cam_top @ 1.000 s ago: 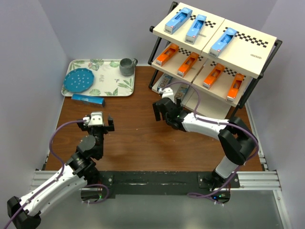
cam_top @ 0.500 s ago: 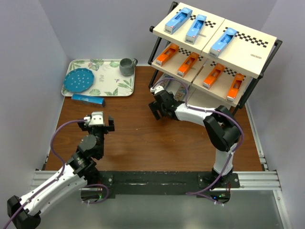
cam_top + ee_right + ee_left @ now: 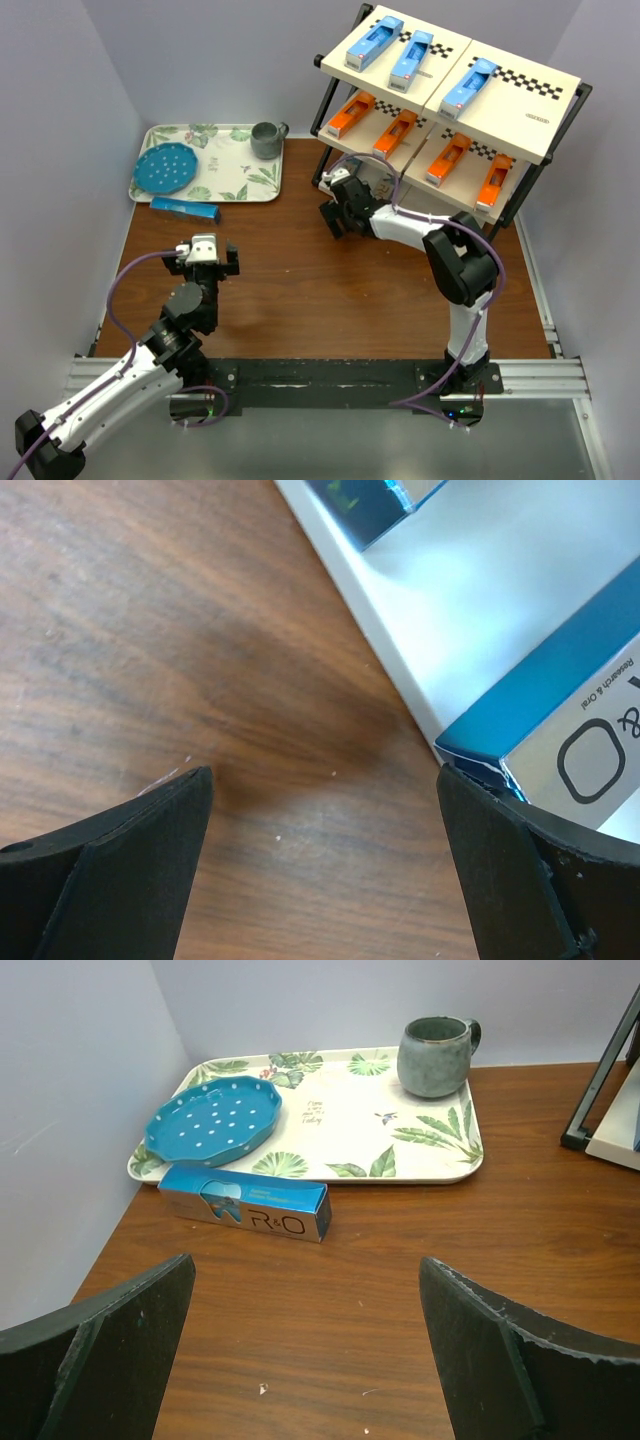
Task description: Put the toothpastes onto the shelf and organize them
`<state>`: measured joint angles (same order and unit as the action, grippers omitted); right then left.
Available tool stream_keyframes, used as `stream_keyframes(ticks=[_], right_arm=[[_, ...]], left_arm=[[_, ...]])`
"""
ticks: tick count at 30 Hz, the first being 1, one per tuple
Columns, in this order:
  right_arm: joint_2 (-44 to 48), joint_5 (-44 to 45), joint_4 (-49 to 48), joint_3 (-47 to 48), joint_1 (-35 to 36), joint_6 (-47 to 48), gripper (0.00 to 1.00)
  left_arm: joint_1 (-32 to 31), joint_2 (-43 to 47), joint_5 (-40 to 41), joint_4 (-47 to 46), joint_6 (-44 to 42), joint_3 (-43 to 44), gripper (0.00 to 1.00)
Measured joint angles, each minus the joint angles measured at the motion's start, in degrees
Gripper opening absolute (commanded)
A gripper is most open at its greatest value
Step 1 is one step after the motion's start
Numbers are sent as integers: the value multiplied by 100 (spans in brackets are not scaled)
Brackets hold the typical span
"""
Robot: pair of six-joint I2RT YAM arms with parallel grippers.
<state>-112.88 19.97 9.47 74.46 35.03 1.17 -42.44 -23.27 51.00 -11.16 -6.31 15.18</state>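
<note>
The shelf (image 3: 520,105) stands at the back right. Its top board carries three light blue toothpastes (image 3: 411,57) and its middle board several orange ones (image 3: 394,135). One teal-and-grey toothpaste (image 3: 185,209) (image 3: 245,1203) lies on the table in front of the tray. My right gripper (image 3: 337,218) (image 3: 325,772) is open and low at the front left corner of the shelf's bottom board (image 3: 480,590). Its right finger sits right beside the end of a grey-and-teal box (image 3: 560,730) lying there. My left gripper (image 3: 206,262) (image 3: 305,1263) is open and empty, facing the loose box from a distance.
A leaf-patterned tray (image 3: 240,190) (image 3: 440,1165) at the back left holds a blue dotted dish (image 3: 166,167) (image 3: 213,1120) and a grey mug (image 3: 267,139) (image 3: 434,1055). Walls close in the left, back and right sides. The shelf's black leg (image 3: 600,1080) shows at the left wrist view's right edge.
My right arm has swung back and away from me, bringing its open gripper up to the shelf's bottom tier. The left arm has not moved.
</note>
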Motion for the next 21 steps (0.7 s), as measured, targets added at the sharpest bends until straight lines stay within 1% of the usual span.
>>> stream_keyframes(ticks=[8,13,17,21], right_arm=[[0,-55,-4,17,-57,-2,98],[166,-496,33,-31,-42,-9,98],[907,-892,105,-352,33,-26,98],[1895,-1252,149,-686,94,-33,98]], left_arm=[[0,-92,22,-4,-26,0,100],[0,-306,28,2,50,2,100],[2,-671,184,116,293,131,100],[52,-1316,442,382,817,544,100]])
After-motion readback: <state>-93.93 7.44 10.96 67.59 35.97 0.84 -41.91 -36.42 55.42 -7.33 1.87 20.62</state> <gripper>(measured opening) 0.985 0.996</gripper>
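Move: The last blue toothpaste on the table lies about 21 cm ahead of the left hand, 9 cm left and 18 cm below; the tray's middle is 32 cm ahead and 5 cm left. From the right hand that toothpaste is roughly 29 cm left and 3 cm ahead. The nearer white box on the bottom shelf sits about 7 cm ahead and 8 cm right of the right hand, the farther white box 13 cm ahead and 3 cm right. Right hand, open, rises about 9 cm and backs off the bottom shelf; left, open, dips slightly towards blue toothpaste. ##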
